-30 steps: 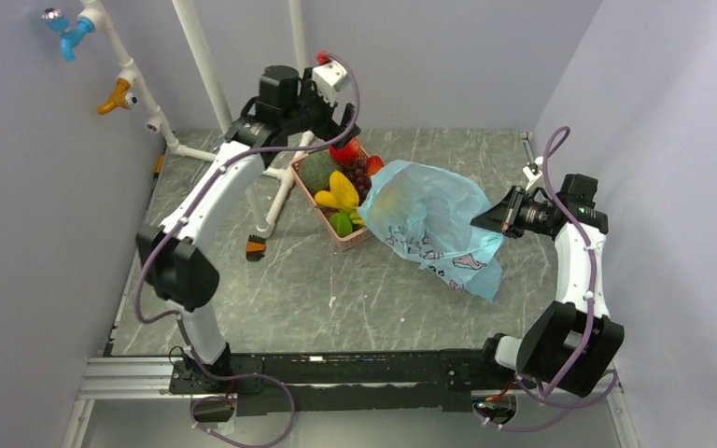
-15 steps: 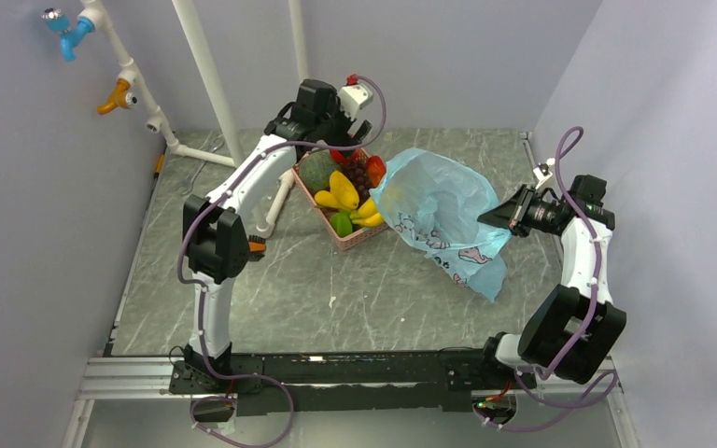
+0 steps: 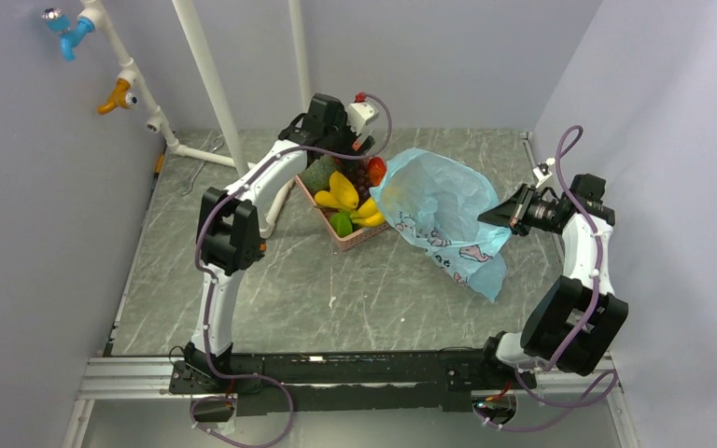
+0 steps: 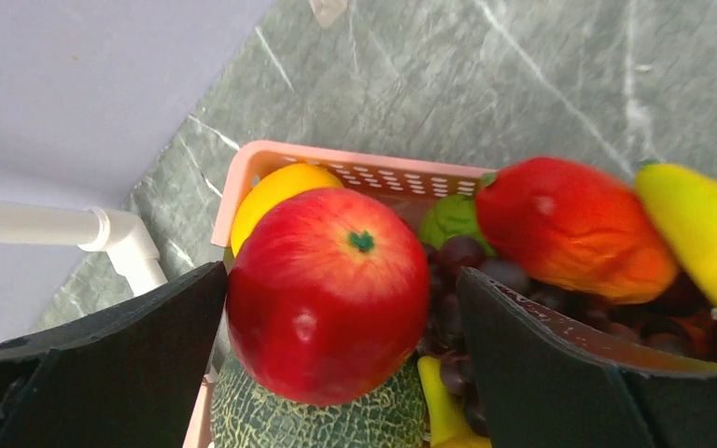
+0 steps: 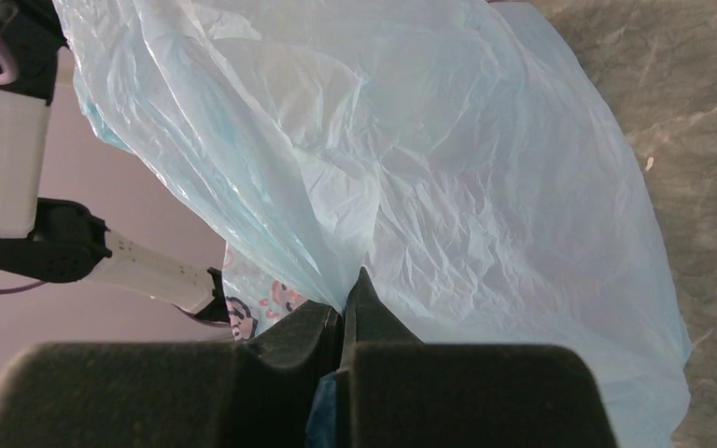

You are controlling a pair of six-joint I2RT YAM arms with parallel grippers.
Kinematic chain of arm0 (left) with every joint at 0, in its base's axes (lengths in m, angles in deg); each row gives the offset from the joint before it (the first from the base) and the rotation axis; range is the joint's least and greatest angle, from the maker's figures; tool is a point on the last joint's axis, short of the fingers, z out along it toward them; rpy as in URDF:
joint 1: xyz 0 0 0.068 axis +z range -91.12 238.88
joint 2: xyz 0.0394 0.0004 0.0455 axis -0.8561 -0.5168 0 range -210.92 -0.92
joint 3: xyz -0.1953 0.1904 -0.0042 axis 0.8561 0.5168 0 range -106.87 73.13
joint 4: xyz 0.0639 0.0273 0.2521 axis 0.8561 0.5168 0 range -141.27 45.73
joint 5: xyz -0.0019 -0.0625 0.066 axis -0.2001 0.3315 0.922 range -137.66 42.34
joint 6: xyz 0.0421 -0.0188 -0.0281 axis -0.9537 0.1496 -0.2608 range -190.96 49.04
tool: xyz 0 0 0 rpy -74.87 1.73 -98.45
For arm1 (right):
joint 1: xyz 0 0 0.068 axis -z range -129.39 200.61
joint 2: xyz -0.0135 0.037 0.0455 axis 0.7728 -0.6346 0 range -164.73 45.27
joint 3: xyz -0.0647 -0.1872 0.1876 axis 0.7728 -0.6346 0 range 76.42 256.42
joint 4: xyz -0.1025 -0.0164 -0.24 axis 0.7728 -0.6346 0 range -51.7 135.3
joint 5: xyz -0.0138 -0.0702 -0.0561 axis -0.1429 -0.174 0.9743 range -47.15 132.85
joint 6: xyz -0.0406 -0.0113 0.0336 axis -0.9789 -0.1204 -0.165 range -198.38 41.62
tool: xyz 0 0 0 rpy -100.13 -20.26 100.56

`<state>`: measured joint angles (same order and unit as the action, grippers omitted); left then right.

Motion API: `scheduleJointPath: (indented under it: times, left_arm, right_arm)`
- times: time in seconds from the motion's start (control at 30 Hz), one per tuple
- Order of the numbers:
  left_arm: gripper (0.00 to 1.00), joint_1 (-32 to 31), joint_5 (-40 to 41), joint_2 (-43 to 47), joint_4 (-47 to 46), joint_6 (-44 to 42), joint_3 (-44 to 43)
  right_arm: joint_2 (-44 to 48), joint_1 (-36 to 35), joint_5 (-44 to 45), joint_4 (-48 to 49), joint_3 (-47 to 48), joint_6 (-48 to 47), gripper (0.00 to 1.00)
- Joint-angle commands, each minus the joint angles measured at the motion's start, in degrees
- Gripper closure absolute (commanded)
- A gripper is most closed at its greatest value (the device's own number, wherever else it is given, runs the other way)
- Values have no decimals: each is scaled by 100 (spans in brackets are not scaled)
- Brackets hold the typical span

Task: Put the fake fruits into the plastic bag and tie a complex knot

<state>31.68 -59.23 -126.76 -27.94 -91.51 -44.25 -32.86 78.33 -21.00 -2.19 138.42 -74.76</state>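
Note:
The fake fruits lie piled in a pink basket (image 3: 355,238): a red apple (image 4: 327,289) on a dark green melon (image 3: 317,173), yellow bananas (image 3: 341,191), a red-yellow mango (image 3: 376,170), dark grapes (image 4: 457,257) and a green lime (image 3: 341,223). My left gripper (image 4: 336,280) hangs over the basket's far end, open, one finger on either side of the apple. The light-blue plastic bag (image 3: 439,215) stands held up to the right of the basket, its mouth toward the fruits. My right gripper (image 5: 347,289) is shut on a fold of the bag's right side. No knot shows.
A white pipe frame (image 3: 210,84) rises behind and left of the basket; one pipe (image 4: 56,229) runs close to its far corner. Blue and orange taps (image 3: 65,33) sit on the pipe frame. Walls close in the table at the back and right.
My left arm has swung right and come down over the basket, bringing its open fingers around the apple. The right gripper has drawn slightly right with the bag.

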Motion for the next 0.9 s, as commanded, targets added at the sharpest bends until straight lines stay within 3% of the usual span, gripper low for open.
scheduleJointPath:
  times: [0.0,0.1,0.27,0.37,0.63,0.87]
  left_arm:
    - [1,-6,225,-221,-165,-192,-106]
    - [4,17,208,-273,-209,-207,-92]
    - [28,31,45,-135,-381,-155,57]
    - [37,31,-12,104,-533,-138,229]
    - [39,33,-604,1318,-809,186,572]
    - [36,-256,-2943,2214,-363,-199,462]
  right_arm:
    - [-41,33,-228,-30,285,-68,100]
    - [-71,37,-205,-86,333,-114,100]
    - [-126,42,-119,-108,359,-195,100]
    - [-158,50,-117,-87,324,-212,100]
    - [-284,31,-206,314,119,42,100]
    - [-336,29,-70,762,-31,412,100]
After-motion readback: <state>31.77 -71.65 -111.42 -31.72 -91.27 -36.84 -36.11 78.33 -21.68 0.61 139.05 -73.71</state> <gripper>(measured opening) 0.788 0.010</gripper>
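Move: The red fruit on top of the pile sits just under my open left hand, about 4 cm below and 1 cm ahead, already between the spread fingers. Of that fruit, the melon lies some 6 cm to the left and 6 cm nearer, the red mango 8 cm to the right and 5 cm nearer. The bag's mouth is roughly 20 cm to my left hand's right and 10 cm back. From my right hand the red fruit lies about 30 cm left, 18 cm ahead. I sink my left hand about 3 cm over the red fruit, close the fingers until they pinch its sides, and hold there briefly. Then I lift it fast, some 14 cm up and 7 cm back, the wrist tipping up and twisting clockwise by roughly 15 degrees. My right hand keeps its grip on the bag's rim, nearly still. ##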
